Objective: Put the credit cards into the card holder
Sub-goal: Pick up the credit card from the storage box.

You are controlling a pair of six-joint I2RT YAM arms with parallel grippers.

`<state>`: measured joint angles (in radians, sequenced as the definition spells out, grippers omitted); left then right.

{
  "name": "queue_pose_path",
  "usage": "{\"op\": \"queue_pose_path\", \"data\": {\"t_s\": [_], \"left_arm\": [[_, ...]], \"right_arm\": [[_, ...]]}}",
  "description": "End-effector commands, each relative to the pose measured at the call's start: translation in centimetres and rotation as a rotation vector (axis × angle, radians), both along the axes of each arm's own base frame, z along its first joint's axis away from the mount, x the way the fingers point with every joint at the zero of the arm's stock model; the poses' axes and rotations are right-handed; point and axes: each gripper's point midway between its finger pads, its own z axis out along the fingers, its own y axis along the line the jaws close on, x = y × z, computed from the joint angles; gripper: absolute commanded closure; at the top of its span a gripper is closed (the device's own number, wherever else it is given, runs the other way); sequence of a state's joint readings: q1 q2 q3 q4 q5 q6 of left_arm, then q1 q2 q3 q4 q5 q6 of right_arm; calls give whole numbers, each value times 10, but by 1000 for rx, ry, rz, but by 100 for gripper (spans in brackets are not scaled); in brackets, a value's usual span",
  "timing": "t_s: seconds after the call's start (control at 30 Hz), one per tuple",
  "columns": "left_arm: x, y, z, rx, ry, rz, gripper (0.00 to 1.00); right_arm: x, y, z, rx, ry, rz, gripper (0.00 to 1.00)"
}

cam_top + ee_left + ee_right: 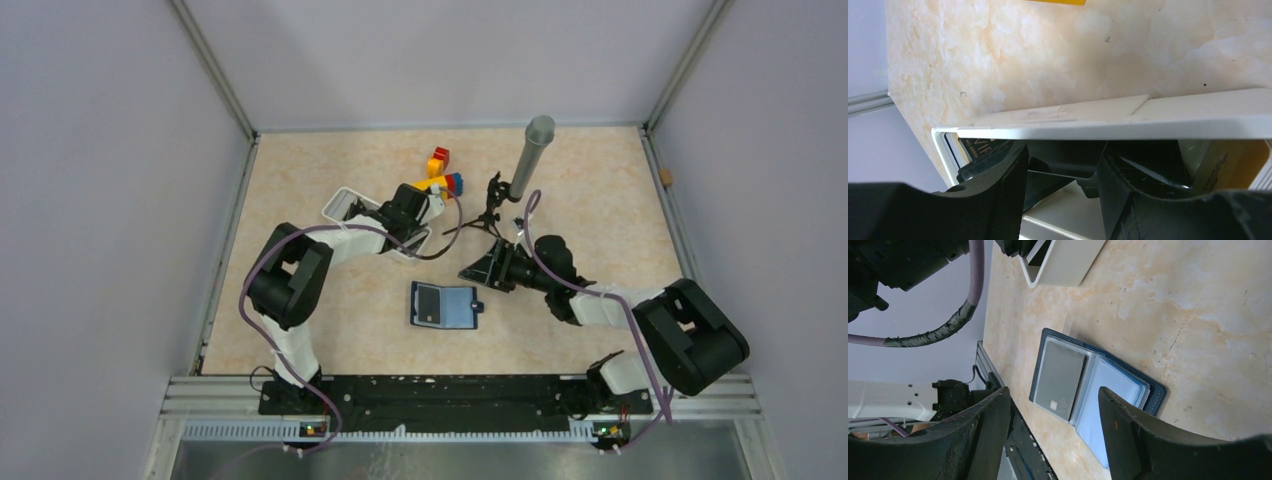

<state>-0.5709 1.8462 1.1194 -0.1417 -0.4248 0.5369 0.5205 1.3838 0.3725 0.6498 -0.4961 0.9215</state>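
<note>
The navy card holder (pixel 458 306) lies open on the table, one dark credit card (pixel 428 303) in its left pocket. In the right wrist view the card holder (pixel 1120 385) and that card (pixel 1058 377) lie below my right gripper (pixel 1053 391), which is open and empty. That gripper (pixel 480 270) hovers just right of the holder. My left gripper (pixel 410 220) reaches into the white tray (pixel 345 207). In the left wrist view its jaws (pixel 1063 165) stand against either side of a tilted dark credit card (pixel 1054 174), above the tray floor. Another dark card (pixel 978 147) leans at the tray's left end.
The tray's far rim (pixel 1148 125) crosses the left wrist view, and a yellowish card (pixel 1228 160) stands at its right end. Coloured toy blocks (pixel 442 170) sit behind the tray. A grey cylinder (pixel 531 155) rises on a small black tripod (pixel 488 215). Walls enclose the table.
</note>
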Motion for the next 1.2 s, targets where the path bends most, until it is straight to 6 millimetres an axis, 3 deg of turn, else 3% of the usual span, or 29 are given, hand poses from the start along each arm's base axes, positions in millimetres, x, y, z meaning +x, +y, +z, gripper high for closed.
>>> {"op": "queue_pose_path", "data": {"t_s": [0.0,0.27,0.37,0.63,0.83,1.17], "left_arm": [[7,-3,-1,30,1,-34,47],[13,0,-5,79,-8,-44,59],[13,3,-4,104,-19,-48,74],[10,0,8,148,-84,-69,85],[19,6,32,182,-194,-2,100],[27,3,89,84,-350,53,100]], "right_arm": [[3,0,11,28,-44,-2,36],[3,-1,11,28,-43,-6,36],[3,-2,11,28,-43,-8,36],[4,-3,10,27,-41,-11,36],[3,-4,12,29,-44,-16,36],[2,-7,14,25,-54,-28,36]]}}
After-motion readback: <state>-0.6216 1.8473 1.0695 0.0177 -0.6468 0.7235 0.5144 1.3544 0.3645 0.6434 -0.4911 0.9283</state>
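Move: Just under the open left fingertips, inside the storage box close by its far wall, lies a black credit card, about 1 cm ahead and 1 cm down. The box's middle is some 2 cm back and 2 cm to the left; the yellow block stands about 6 cm farther out and 10 cm to the right. From the idle right hand the card is roughly 17 cm ahead, 21 cm left and 5 cm lower. Settling about 1 cm deeper into the storage box, the left hand closes its half-open fingers fully and pinches the black card between the tips. It rolls some 15 degrees, its left side rising, and drifts about 1 cm left; then it lifts quickly, some 3.5 cm up from its lowest point, the fingers tipping up a little. ##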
